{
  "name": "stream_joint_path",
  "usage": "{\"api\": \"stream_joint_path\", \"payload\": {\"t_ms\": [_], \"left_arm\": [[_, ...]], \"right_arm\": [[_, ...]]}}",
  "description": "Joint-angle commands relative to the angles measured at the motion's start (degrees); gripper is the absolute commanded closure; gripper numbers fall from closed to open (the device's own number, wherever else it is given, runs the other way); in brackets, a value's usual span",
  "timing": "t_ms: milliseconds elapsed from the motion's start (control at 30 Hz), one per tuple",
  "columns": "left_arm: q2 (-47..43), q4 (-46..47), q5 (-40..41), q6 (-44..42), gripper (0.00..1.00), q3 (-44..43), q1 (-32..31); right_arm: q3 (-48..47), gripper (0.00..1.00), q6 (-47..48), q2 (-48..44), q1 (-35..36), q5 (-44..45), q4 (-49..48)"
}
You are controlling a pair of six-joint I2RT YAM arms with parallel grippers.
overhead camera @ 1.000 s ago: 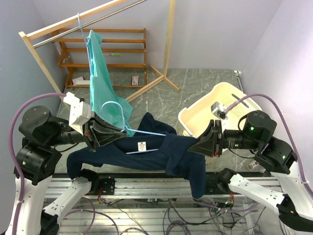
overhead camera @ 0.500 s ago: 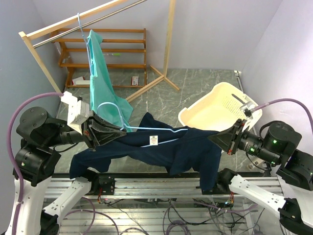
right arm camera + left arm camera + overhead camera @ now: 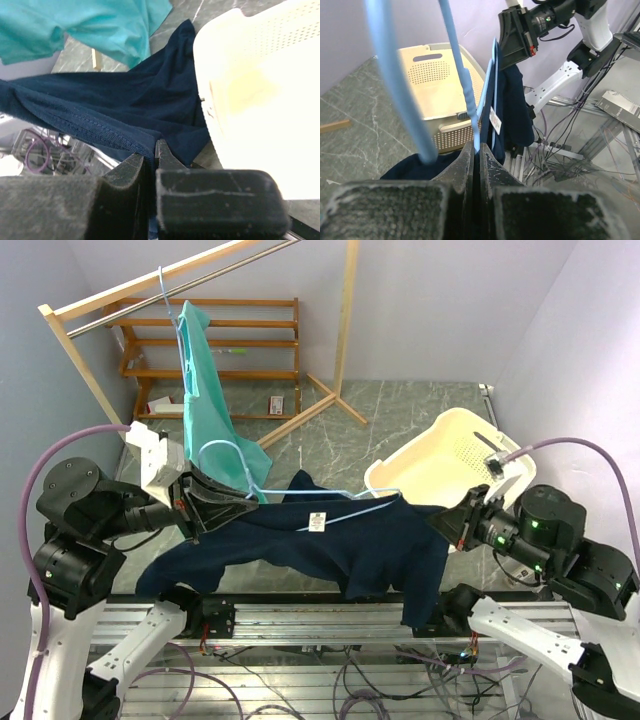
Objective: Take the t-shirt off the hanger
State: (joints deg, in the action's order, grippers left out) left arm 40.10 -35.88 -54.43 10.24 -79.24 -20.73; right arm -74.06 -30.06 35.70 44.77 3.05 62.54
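A navy t-shirt hangs stretched between my two arms, still draped over a light blue hanger. My left gripper is shut on the hanger near its hook; the wrist view shows the blue wire pinched between the jaws. My right gripper is shut on the shirt's shoulder at the right end; the wrist view shows the navy seam clamped between the jaws. A white label shows at the collar. One sleeve droops over the table's front rail.
A cream laundry basket sits on the floor at right, just behind my right gripper. A teal shirt hangs on another hanger from a wooden clothes rack at back left. A wooden shelf stands behind.
My right gripper pulled the shirt's shoulder to the right, off the hanger's end. The hanger and label shifted right and up slightly. My left gripper stayed put.
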Motion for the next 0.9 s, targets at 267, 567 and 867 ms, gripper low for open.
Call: {"api": "stream_joint_path", "payload": {"t_ms": [267,567,867], "left_arm": [[0.80,6.55,0.82,1.55,0.93,0.44,-0.19],[5.38,1.09,-5.88,-6.22,0.93,3.12,-0.19],[6.55,1.76,-9.68,-6.99,0.93,4.44,-0.27]], "right_arm": [[0.87,0.72,5.95,-4.76,-0.46,-12.76,-4.27],[-13.47,0.45,15.33,4.98,-0.59,-30.65,-11.42],[-23.23,0.47,19.72,20.73,-0.56,-36.75,-17.93]]}}
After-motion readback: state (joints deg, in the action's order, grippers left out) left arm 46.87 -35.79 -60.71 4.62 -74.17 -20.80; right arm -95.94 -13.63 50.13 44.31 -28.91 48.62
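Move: The right hand, shut on the navy t-shirt's right sleeve, has the hanger's right tip roughly 8 cm to its left, 8 cm above and almost level fore and aft. The shirt's white tag is some 22 cm to its left, about level fore and aft and 5 cm higher; the basket's middle is around 25 cm ahead, 15 cm right and 35 cm below. From the left hand, which grips the hanger's neck, that tip lies about 25 cm right, 3 cm ahead and 2 cm lower. The right hand first draws the pinched sleeve another 2 cm or so to the right, away from the hanger's bare right tip, then opens to about half, lets the shirt go, and swings back left and up, rising some 15 cm and ending about 10 cm left of its rightmost point, above the tip, turning some 30 degrees counter-clockwise and levelling its fingers. The left hand keeps its pinch on the hanger's neck, nearly still at first, then carries it about 5 cm down and 3 cm forward. ##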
